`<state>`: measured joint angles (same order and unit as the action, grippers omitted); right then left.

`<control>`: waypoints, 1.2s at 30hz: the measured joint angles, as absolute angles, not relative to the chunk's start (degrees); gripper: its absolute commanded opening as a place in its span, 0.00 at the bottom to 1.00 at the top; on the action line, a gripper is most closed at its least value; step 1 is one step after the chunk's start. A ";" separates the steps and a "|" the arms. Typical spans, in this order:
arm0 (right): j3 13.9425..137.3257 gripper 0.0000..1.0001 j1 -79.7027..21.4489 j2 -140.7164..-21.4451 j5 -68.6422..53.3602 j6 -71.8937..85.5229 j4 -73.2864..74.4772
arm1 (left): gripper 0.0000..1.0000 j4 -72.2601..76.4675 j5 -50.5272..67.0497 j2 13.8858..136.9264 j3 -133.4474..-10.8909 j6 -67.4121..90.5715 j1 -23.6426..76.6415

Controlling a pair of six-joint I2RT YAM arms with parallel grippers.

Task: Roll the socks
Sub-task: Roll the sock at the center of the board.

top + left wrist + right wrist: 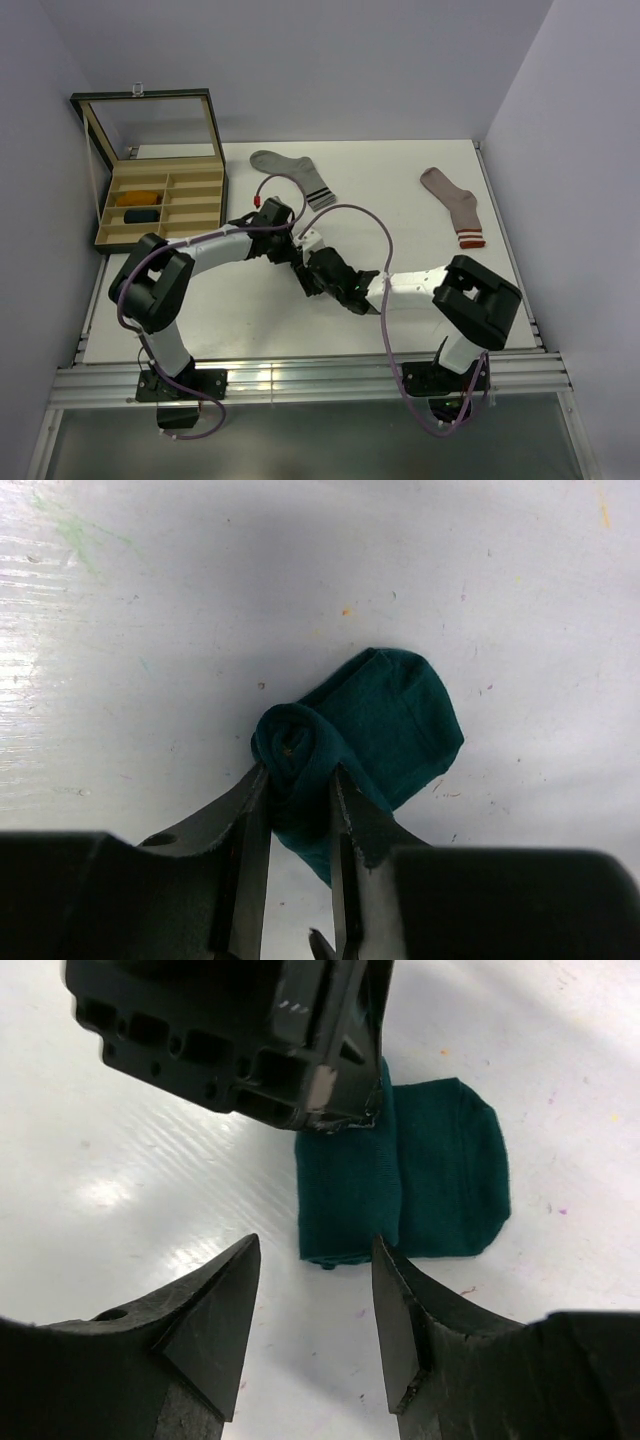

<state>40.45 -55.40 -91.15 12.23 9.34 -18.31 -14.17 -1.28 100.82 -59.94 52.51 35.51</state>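
Note:
A dark teal sock lies on the white table, rolled up from one end, with its flat remainder spread to the right. My left gripper is shut on the rolled part, one finger on each side of the coil. In the right wrist view the same teal sock lies just beyond my right gripper. That gripper stands open with nothing between its fingers, a short way off the sock's near edge. Both grippers meet at the table's middle, hiding the sock from above. A mustard-orange roll and a navy roll sit in the box.
A wooden compartment box with its lid raised stands at the back left. A grey striped sock lies flat behind the arms. A pinkish-beige sock lies at the back right. The left gripper's body hangs over the teal sock.

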 measured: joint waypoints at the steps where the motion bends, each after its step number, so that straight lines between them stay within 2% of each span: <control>1: 40.80 0.56 -55.99 -91.96 13.69 8.62 -18.33 | 0.12 -14.52 -1.26 100.90 -60.16 52.14 35.51; 9: 43.90 0.55 -59.59 -97.47 21.87 3.66 -18.28 | 0.13 -15.51 -1.08 101.30 -60.95 51.07 35.51; 12: 44.95 0.50 -60.29 -99.09 23.62 2.61 -17.93 | 0.13 -15.77 -1.08 101.69 -61.43 50.48 35.48; 15: 46.15 0.28 -60.51 -100.75 25.21 1.85 -17.21 | 0.16 -15.90 -1.13 101.89 -61.73 50.02 35.48; 16: 46.63 0.16 -60.51 -101.23 25.50 1.76 -16.93 | 0.19 -15.90 -1.17 101.86 -61.73 49.93 35.46; 19: 46.96 0.01 -60.49 -101.32 25.45 2.11 -16.47 | 0.30 -15.81 -1.15 101.86 -61.73 49.63 35.27; 23: 46.87 0.00 -58.76 -100.09 21.52 4.05 -15.18 | 0.48 -15.77 -1.17 101.82 -61.73 49.56 35.27; 24: 46.74 0.00 -57.84 -99.50 19.66 4.86 -14.74 | 0.55 -15.77 -1.21 101.80 -61.73 49.69 35.24; 32: 45.80 0.00 -48.82 -96.97 0.34 11.09 -13.28 | 0.74 -13.56 -1.67 96.95 -58.57 52.84 34.68; 36: 45.76 0.00 -44.10 -97.17 -10.11 14.13 -13.30 | 0.86 -10.92 -3.11 92.42 -55.00 55.55 34.00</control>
<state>45.76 -44.10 -97.17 -10.11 14.13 -13.30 -10.92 -3.11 92.42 -55.00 55.55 34.00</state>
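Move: The half-rolled green sock is between the left fingers; its middle lies about 1 cm ahead, 1 cm to the right and 1 cm below that hand. From the open right hand, the sock's middle is roughly 3 cm ahead, 2 cm left and 3 cm below. The grey sock lies some 23 cm ahead and 3 cm left of the right hand, the wooden box about 18 cm ahead and 34 cm left. Down about 2.5 cm and a little forward, the right hand brings its open fingers over the near right end of the green roll and pinches it shut there, then stays almost in place while its wrist tips the fingers some 25 degrees further down. The left hand keeps its grip until that pinch is made, then opens wide, comes free of the roll and rises about 3.5 cm, drifting left. ##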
